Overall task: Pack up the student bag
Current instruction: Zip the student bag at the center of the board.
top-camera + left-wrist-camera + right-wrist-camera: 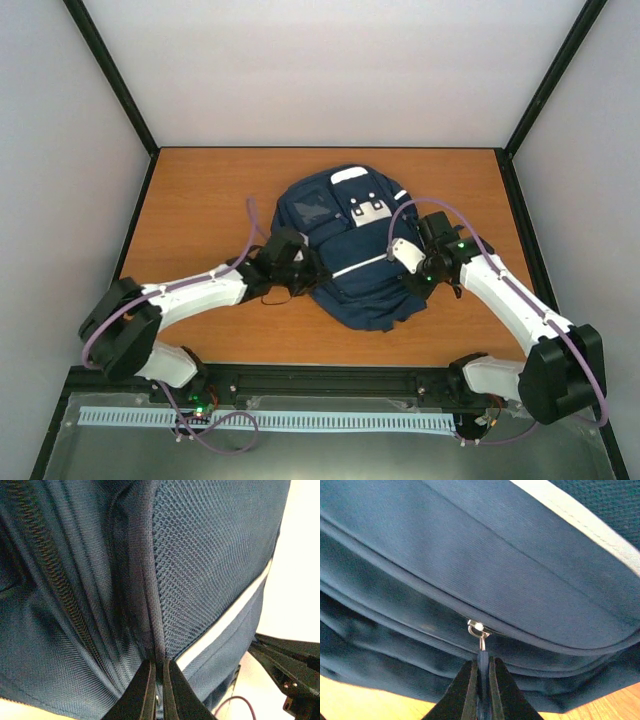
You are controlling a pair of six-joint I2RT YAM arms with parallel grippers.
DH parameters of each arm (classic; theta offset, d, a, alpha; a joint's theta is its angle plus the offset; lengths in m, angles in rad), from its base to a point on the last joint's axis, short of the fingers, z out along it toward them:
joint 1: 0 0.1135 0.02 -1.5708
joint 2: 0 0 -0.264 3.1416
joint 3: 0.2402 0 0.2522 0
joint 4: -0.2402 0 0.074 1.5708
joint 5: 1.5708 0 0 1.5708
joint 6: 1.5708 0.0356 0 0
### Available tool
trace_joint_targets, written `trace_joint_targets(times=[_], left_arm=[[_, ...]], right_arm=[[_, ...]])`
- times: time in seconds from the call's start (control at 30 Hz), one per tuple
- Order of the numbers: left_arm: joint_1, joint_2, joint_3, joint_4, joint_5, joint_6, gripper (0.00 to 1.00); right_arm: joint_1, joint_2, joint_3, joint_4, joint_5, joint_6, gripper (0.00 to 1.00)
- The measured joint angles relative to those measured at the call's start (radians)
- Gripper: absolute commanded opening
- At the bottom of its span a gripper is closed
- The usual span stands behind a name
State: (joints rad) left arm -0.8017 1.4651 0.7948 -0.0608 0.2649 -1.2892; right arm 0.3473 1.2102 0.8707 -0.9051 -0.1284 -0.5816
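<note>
The student bag [352,250], navy blue with thin white stripes and a white buckle patch, lies in the middle of the wooden table [200,190]. My left gripper [307,270] is at its left side, shut on a raised fold of the bag's fabric [159,650] beside a mesh panel [210,555]. My right gripper [425,272] is at the bag's right side, shut on the blue zipper pull tab [482,660], which hangs from a silver slider [477,627] on a closed zipper seam. The student bag fills the left wrist view [75,605] and the right wrist view [470,555].
Dark frame posts [120,80] and white walls enclose the table. Purple cables [252,215] loop from both arms. A black rail [330,385] runs along the near edge between the arm bases. Part of the right arm [290,665] shows at the lower right of the left wrist view.
</note>
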Motion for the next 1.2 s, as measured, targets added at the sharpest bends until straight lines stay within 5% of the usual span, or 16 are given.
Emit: trace_joint_targets(times=[0.33, 0.47, 0.57, 0.87, 1.2], left_arm=[[0.324, -0.142, -0.045, -0.205, 0.045, 0.2, 0.03], [0.399, -0.143, -0.007, -0.293, 0.028, 0.273, 0.47], [0.415, -0.158, 0.023, -0.351, -0.003, 0.299, 0.57], [0.36, -0.383, 0.011, -0.427, -0.038, 0.231, 0.59], [0.082, -0.241, 0.0, -0.353, -0.068, 0.118, 0.6]], right_arm=[[0.094, 0.105, 0.059, 0.028, -0.112, 0.025, 0.03], [0.16, 0.182, 0.116, 0.038, -0.135, 0.057, 0.03], [0.183, 0.234, 0.141, 0.04, -0.134, 0.077, 0.03], [0.209, 0.253, 0.144, 0.045, -0.126, 0.105, 0.03], [0.21, 0.253, 0.144, 0.046, -0.128, 0.113, 0.03]])
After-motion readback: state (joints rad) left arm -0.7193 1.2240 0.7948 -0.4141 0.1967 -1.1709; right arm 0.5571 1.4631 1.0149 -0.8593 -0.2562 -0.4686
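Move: The left fingers are already shut on a zipper pull at the student bag's left edge; the bag's middle lies about 6 cm to that hand's right, 7 cm ahead and some 5 cm lower. The right fingers pinch the other pull's blue tab, with the bag's middle roughly 18 cm to their left and 10 cm ahead. From the left hand, the white stripe is about 9 cm right and 2 cm ahead, the white pocket patch 12 cm right and 15 cm ahead. Still gripping its pull, the left hand drags it about 14 cm left and some 5 cm forward along the bag's left side, then opens, lifts some 5 cm clear and swings back to the right, drawing back and sinking again over the zip with open fingers. Meanwhile the right hand keeps its pinch on the other tab and shifts some 9 cm left with the bag, sinking slightly, its wrist tilting about 10 degrees, then holds there. ##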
